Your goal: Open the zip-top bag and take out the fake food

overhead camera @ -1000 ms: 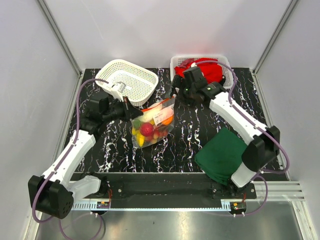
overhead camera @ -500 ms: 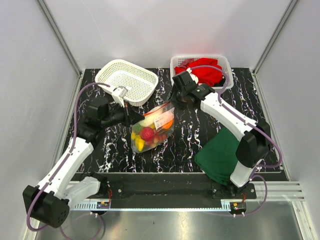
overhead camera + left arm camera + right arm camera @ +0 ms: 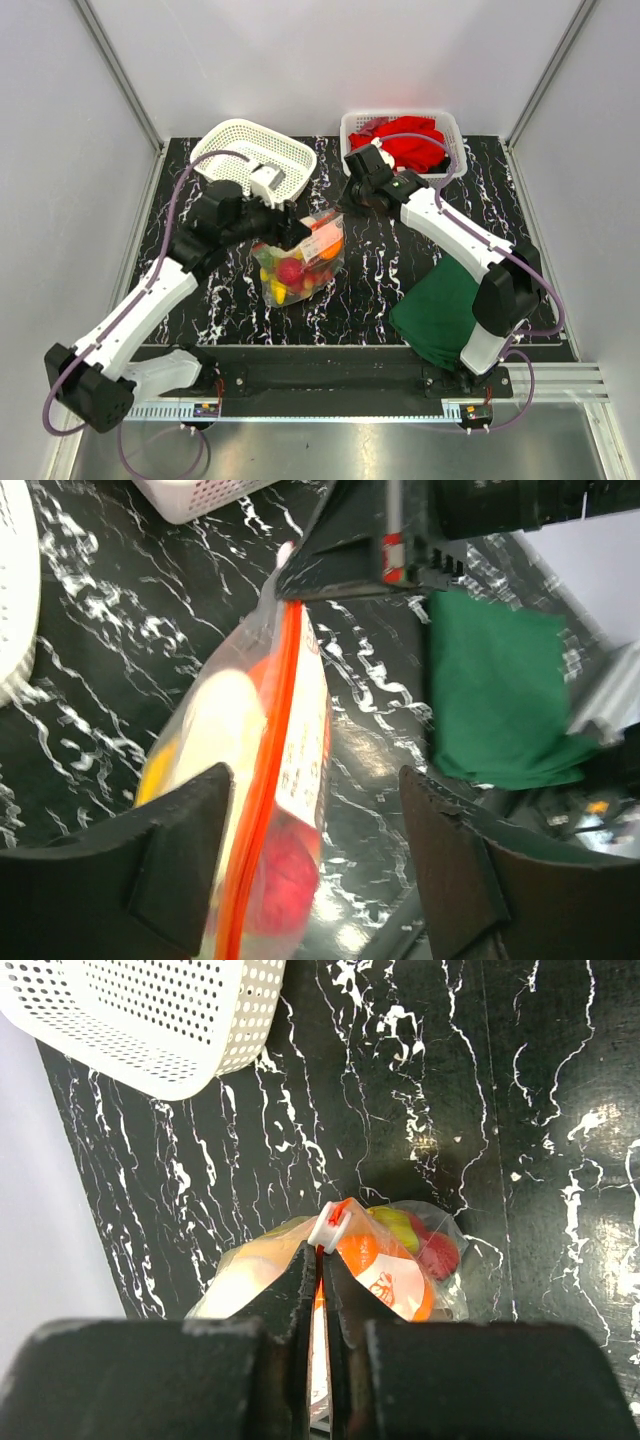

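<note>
The zip-top bag (image 3: 300, 262) lies mid-table, its clear plastic packed with fake food: a red apple (image 3: 291, 270), an orange (image 3: 362, 1252) and yellow pieces. My right gripper (image 3: 322, 1260) is shut on the bag's orange-red zip strip (image 3: 275, 770), just behind the white slider (image 3: 333, 1225); from above it sits at the bag's far end (image 3: 350, 200). My left gripper (image 3: 315, 775) is open and straddles the strip and upper bag without gripping. Seen from above, the left gripper (image 3: 295, 230) hovers over the bag's near-left top.
A white perforated basket (image 3: 255, 160) stands at the back left. At the back right, a second white basket (image 3: 452, 130) holds a red cloth (image 3: 405, 135). A dark green folded cloth (image 3: 445, 310) lies front right. The table is black marble.
My left gripper opened and let go of the bag, shifting right over it. My right gripper closed onto the zip strip by the slider.
</note>
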Controlling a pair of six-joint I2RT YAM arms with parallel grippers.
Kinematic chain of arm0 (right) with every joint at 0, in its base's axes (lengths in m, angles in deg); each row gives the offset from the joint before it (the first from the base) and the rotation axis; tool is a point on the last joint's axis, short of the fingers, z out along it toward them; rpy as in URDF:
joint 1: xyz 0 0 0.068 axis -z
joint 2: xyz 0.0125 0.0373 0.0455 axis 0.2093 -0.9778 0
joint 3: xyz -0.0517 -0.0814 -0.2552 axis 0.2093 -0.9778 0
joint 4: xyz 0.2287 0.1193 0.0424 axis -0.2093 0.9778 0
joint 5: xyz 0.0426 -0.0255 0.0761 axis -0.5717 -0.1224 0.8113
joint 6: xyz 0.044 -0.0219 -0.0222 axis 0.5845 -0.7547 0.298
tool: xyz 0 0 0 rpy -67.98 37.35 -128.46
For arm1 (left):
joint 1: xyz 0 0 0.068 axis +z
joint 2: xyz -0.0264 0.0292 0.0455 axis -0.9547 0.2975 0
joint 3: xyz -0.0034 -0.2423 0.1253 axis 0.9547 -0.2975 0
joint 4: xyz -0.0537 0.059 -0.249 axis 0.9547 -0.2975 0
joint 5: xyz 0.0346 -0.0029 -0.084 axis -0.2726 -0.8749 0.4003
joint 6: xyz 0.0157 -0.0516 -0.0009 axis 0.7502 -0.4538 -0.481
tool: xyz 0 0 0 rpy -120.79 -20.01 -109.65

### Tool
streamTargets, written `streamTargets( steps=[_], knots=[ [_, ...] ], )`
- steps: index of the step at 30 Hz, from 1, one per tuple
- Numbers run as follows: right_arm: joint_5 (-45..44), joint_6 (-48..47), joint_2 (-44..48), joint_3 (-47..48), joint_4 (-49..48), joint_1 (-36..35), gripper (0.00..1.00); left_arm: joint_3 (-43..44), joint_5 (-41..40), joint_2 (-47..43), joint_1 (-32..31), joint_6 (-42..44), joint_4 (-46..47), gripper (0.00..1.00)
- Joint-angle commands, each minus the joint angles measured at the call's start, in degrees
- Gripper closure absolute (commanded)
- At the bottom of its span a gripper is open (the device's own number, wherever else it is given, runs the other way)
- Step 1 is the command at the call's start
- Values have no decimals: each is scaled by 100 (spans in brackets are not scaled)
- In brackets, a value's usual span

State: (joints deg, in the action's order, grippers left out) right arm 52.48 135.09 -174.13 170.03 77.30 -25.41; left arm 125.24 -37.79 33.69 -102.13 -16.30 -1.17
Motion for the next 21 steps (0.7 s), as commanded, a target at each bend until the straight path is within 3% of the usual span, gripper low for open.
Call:
streamTargets(
  steps=[1,6,14,17,19,20,21],
  knots=[
    [54,25,307,-14,-192,-56,92,706,-1281,474,-772,1313,-115,27],
    [107,68,386,-41,-210,-56,93,1005,-2046,1273,-1170,2114,-177,27],
    [230,86,553,-129,-306,-56,94,1260,-2794,1890,-1170,2124,69,38],
    [327,77,649,-190,-359,-56,94,1383,-2794,2083,-1170,2063,131,47],
    [388,34,702,-217,-394,-56,94,1471,-2724,2154,-1170,2036,87,63],
    [406,-10,737,-260,-403,-56,92,1532,-2680,2180,-1170,2019,52,68],
    [380,-141,807,-287,-412,-39,83,1568,-2654,2155,-1170,1992,0,75]
  ],
)
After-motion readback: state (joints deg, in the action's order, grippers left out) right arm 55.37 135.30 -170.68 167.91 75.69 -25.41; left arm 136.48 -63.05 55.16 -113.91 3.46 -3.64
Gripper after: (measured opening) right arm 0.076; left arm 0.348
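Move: My open left hand is going for the stretch of orange zip just beside my right fingers: about 7 cm ahead, 4 cm to its right and 8 cm lower. The zip corner I hold is some 10 cm right and 7 ahead of my left hand, at about the zip's height. The fruit is roughly 3 cm back, 17 below; the empty white basket about 22 ahead, 12 left. From my right hand that zip stretch is about 6 cm left. I swing my left hand about 4 cm to the right, then reach some 6 cm forward and sink about as much, down over the zip beside my right fingers. Meanwhile I roll it some 30 degrees, left side rising, and bring the open fingers about halfway together on either side of the zip. My right hand keeps its pinch on the zip corner, easing up and slightly back. ##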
